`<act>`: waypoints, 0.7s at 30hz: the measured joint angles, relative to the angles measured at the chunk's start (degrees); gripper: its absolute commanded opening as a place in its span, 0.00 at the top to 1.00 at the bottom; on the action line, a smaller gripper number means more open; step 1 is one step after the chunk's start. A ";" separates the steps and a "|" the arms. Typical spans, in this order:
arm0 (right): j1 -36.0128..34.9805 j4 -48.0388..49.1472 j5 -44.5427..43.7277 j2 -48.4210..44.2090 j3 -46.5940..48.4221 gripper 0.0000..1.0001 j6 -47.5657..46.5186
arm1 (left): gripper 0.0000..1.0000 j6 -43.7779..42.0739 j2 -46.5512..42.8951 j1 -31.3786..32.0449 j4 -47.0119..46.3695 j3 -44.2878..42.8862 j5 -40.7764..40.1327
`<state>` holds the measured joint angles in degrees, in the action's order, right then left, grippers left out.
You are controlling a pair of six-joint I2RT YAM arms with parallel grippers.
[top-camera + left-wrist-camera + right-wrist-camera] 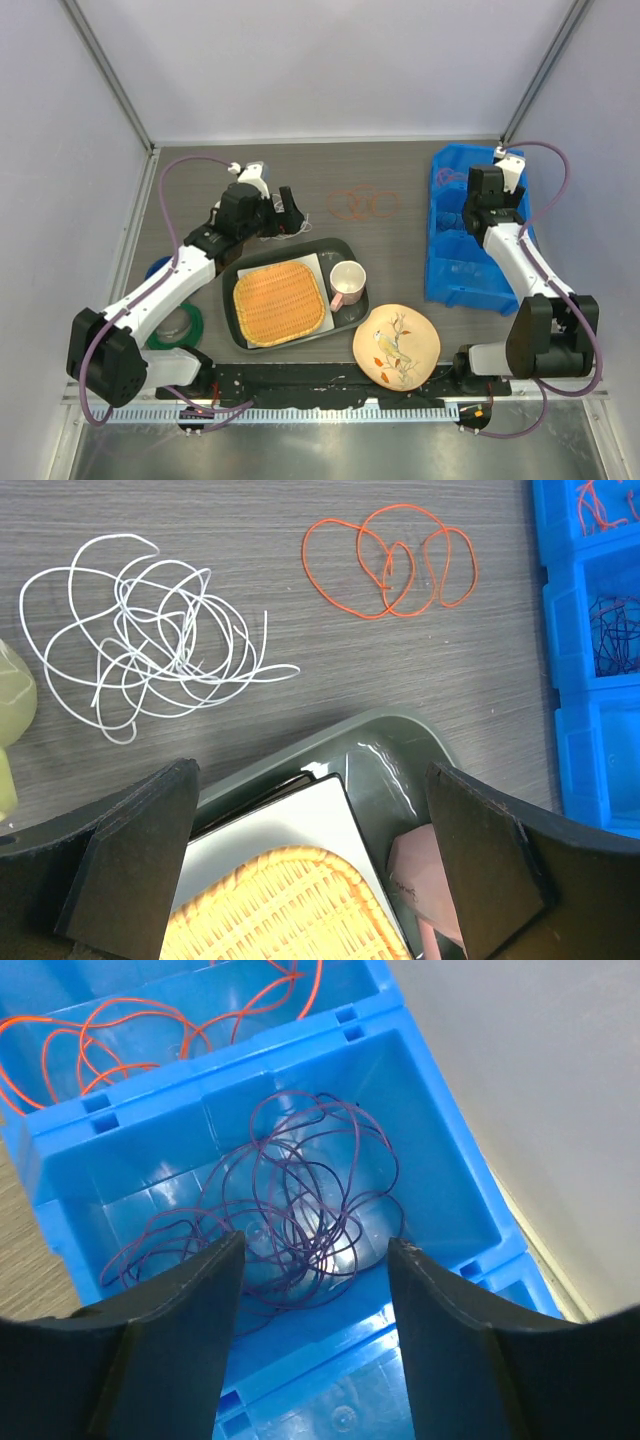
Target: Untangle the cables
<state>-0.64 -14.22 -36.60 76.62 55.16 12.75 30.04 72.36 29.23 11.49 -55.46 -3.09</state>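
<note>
A white cable (150,630) lies in a loose bunch on the table, ahead and left of my left gripper (312,780). An orange cable (390,565) (363,204) lies in loops farther right. My left gripper (285,215) hangs open over the tray corner with nothing between its fingers. A purple cable (300,1200) lies bunched in a compartment of the blue bin (420,1090). Just above it my right gripper (315,1245) (478,212) stands open, holding nothing. Another orange cable (130,1040) lies in the compartment beyond.
A dark green tray (232,272) holds a woven orange mat (280,302) and a pink mug (347,283). A bird-painted plate (397,345) sits near the front edge. A green tape ring (185,325) and a blue tape ring (158,267) lie under the left arm.
</note>
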 measured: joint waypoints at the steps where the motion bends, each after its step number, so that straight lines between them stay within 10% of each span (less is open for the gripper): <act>1: 0.00 -1.07 0.33 0.55 0.83 0.25 -0.26 | 0.00 0.00 0.00 0.00 -0.02 0.17 0.00; 7: -5.03 -0.70 5.03 0.04 7.15 0.15 -3.93 | 0.00 0.04 0.00 0.00 -0.13 0.68 0.35; 13: -16.65 5.09 28.06 1.79 8.61 0.15 -8.61 | 0.00 0.11 0.28 0.00 -0.04 0.68 0.31; 21: -21.79 1.46 31.67 29.99 29.83 0.15 -9.53 | 0.00 -0.02 0.33 0.00 -0.02 0.68 0.07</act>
<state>-22.44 -12.75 -4.93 106.61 84.99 3.22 30.02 72.69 29.23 11.46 -54.78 -3.03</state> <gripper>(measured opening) 0.852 0.996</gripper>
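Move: The orange cable, loosely looped on the bare table, lies about 29 cm to the right hand's left, 10 cm farther out and 13 cm lower. The purple cable sits in the bin's middle compartment, some 3 cm ahead of this hand, 2 cm left and 11 cm below; the red cable, in the far compartment, is 13 cm ahead and 3 cm left. The white cable lies about 18 cm left of the orange one and 3 cm nearer. From the left hand, the orange cable is 12 cm ahead, 14 cm right and 15 cm below. Towards the orange cable the empty right hand swings fast, about 28 cm left and some 13 cm forward, leaving the purple cable behind. It rises roughly 6 cm out of the bin area, then sinks 8 cm on the way out, turning counter-clockwise about 50 degrees. The half-open fingers spread almost fully early on and stay so, above the cable without touching it. ##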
